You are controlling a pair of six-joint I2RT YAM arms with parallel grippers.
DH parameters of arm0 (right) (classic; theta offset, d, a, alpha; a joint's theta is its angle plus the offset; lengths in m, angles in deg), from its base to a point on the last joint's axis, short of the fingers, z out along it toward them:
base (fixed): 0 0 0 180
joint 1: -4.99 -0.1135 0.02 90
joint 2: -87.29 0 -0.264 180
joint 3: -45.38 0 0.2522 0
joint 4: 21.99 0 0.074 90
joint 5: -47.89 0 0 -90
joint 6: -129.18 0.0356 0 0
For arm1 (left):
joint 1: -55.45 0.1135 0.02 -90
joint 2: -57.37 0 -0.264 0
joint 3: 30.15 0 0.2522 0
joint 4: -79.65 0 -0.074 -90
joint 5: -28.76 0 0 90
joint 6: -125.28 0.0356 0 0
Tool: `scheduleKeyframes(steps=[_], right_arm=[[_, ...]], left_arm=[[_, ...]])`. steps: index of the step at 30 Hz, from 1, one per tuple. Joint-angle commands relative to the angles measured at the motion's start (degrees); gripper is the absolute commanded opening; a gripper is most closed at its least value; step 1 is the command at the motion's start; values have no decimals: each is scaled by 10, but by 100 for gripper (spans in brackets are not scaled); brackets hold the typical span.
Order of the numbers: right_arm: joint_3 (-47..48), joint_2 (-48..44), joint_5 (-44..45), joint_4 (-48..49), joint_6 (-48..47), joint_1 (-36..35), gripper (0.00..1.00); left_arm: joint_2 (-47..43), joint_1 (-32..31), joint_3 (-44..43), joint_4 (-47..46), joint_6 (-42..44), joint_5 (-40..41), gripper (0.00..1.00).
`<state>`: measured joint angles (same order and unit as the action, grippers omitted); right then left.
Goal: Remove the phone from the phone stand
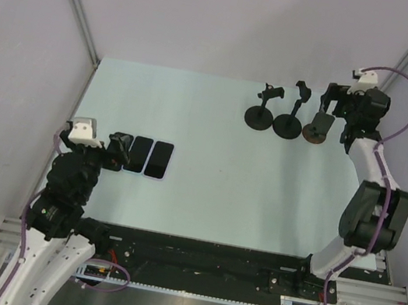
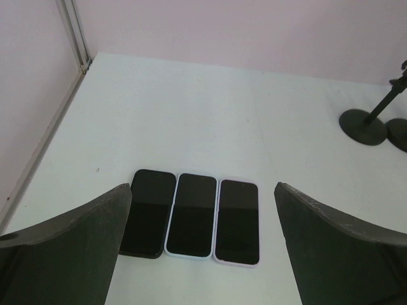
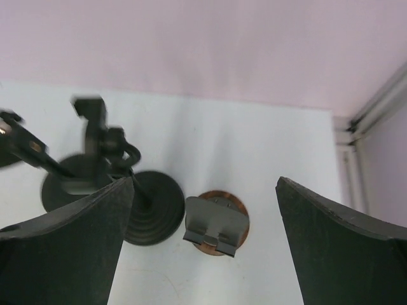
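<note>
Three phones lie flat side by side on the table: a black one (image 2: 148, 213), one in a pale blue case (image 2: 191, 215) and one in a lilac case (image 2: 237, 220). My left gripper (image 2: 202, 190) hangs open high above the table and before them, nothing between its fingers; in the top view it (image 1: 118, 148) sits at the left end of the row of phones (image 1: 149, 158). At the back right, my right gripper (image 3: 205, 184) is open over a phone stand (image 3: 216, 223) with a brown base and an empty grey cradle (image 1: 318, 128).
Two black stands (image 1: 261, 109) (image 1: 291, 117) with round bases stand left of the brown one, both empty; the nearer one (image 3: 152, 206) is close to my right gripper's left finger. Walls close the table's back and sides (image 1: 97, 63).
</note>
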<state>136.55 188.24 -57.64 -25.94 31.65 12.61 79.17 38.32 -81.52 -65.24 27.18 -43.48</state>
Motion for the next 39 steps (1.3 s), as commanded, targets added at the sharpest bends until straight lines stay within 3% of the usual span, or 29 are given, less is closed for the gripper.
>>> scheduleKeyframes(steps=[1, 9, 17, 25, 39], right_arm=[[-36, -144, 130, -27, 65, -9, 100], [-124, -389, 254, -118, 190, -23, 100], [-189, -606, 299, -88, 238, -38, 100], [-222, -697, 356, -95, 154, -138, 100], [-277, -772, 400, -80, 77, -211, 100]], left_arm=[[-44, 9, -1, -24, -10, -9, 100], [-125, 9, 2, -31, -12, 32, 100], [-189, 10, -11, -42, 6, 100, 100], [-231, 10, -45, -39, 37, 119, 100], [-200, 9, -83, -37, 25, 107, 100]])
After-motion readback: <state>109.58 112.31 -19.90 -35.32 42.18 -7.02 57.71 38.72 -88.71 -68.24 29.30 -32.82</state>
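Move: The phone stand with the brown base, which my empty right hand has just left, is about 4 cm ahead of it, roughly level with it sideways and some 15 cm below. The next black stand is about 11 cm to this hand's left and 5 cm ahead; another is 23 cm left and 6 cm ahead. From my left hand that brown-based stand is about 34 cm ahead and 64 cm to the right; all my left hand has near it is the middle phone, 13 cm ahead, 1 cm left and 26 cm below. With both grippers empty and staying wide open, I pull back from the finished work. My right hand goes back about 33 cm and up over 20, away from the phone stand, fast at first and then easing off, its fingers tipping up and swinging somewhat clockwise. My left hand rises some 12 cm while backing and drifting left, away from the phones, and tips up too. ##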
